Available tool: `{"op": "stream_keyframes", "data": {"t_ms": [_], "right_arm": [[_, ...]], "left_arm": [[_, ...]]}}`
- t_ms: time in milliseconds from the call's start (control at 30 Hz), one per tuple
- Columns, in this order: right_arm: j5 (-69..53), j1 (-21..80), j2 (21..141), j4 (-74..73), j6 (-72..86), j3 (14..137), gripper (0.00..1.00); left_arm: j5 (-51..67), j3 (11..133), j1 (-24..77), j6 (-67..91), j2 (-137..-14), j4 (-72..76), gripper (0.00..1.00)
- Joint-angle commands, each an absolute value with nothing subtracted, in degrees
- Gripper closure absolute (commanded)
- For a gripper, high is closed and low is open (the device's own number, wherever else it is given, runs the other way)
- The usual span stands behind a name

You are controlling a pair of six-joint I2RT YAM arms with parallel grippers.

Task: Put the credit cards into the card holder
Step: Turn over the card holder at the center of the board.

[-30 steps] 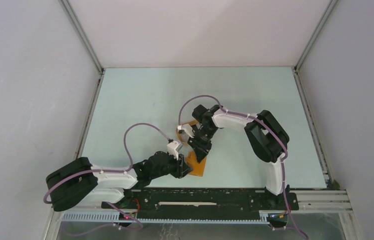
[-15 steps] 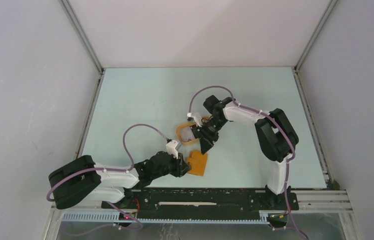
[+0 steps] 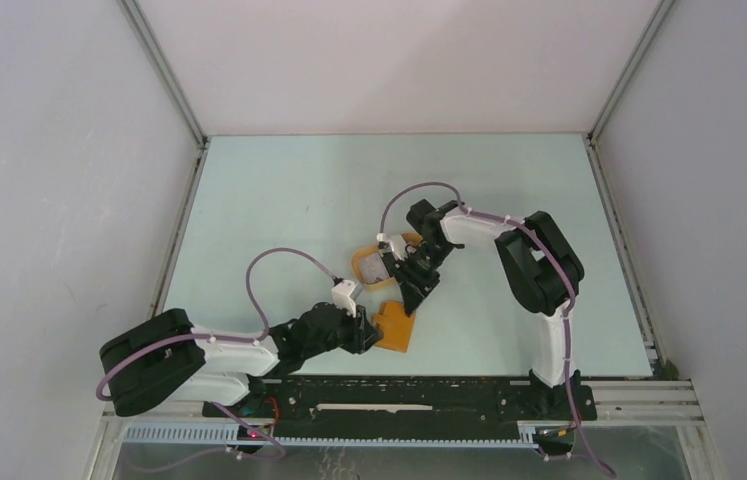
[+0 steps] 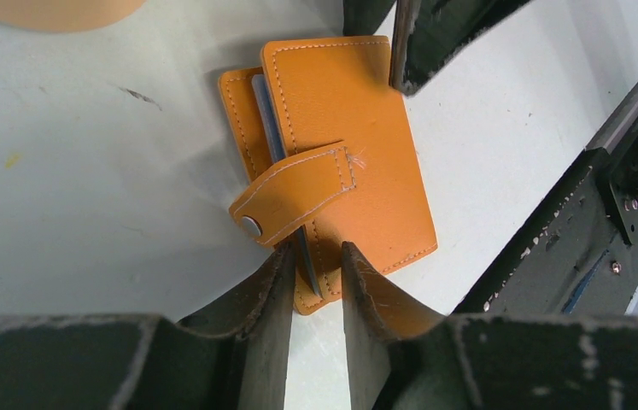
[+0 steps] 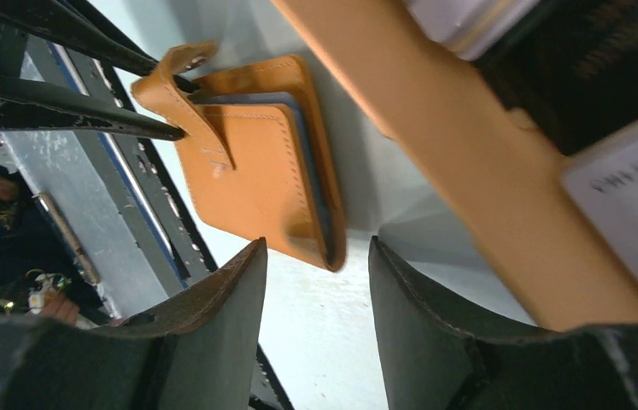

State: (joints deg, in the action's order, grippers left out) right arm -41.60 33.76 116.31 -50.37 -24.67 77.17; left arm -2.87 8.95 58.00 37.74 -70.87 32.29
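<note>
The orange-brown card holder lies near the table's front edge with its snap tab loose. A bluish credit card sits edge-on between its two flaps. My left gripper is shut on the holder's near corner, one finger on each side of the card's edge. My right gripper hangs open just behind the holder's far end, nothing between its fingers. More pale credit cards lie in the orange tray.
The oval orange tray stands right behind the holder, close beside my right gripper. The black front rail runs just in front of the holder. Both right fingers show at the top of the left wrist view.
My right gripper has let go, opened, and drawn back from over the card holder toward the tray, uncovering the tray. The left gripper has stayed on the holder.
</note>
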Motion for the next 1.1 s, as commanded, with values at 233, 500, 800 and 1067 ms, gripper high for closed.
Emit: {"op": "stream_keyframes", "data": {"t_ms": [233, 500, 800, 1067], "right_arm": [[-41.59, 38.31, 118.57, -49.82, -23.44, 77.35, 0.59], [-45.7, 37.11, 116.18, -51.75, -27.36, 77.94, 0.96], [-48.56, 37.38, 110.6, -53.72, -36.87, 77.09, 1.0], [-49.05, 37.79, 101.3, -53.44, -46.76, 72.36, 1.0]], "left_arm": [[-3.96, 7.11, 57.9, 38.67, -71.89, 30.65, 0.68], [-3.03, 5.76, 57.8, 37.68, -62.26, 27.89, 0.59], [-8.7, 0.5, 57.55, 32.24, -26.8, 12.22, 0.1], [-5.49, -7.25, 57.17, 32.73, 0.62, 4.15, 0.0]]}}
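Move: The card holder's middle lies about 4 cm back and 3 cm to the left of the open right hand, roughly 2 cm below it, with its far right corner closest. From the left hand, at the flap side, it is about 4 cm to the right and 1 cm ahead. The oval card box sits some 10 cm ahead and 5 cm to the left of the right hand. Right hand eases back-left, pinches the holder's far right corner, lifts about 5 cm; left opens, withdrawing up 14 cm. ##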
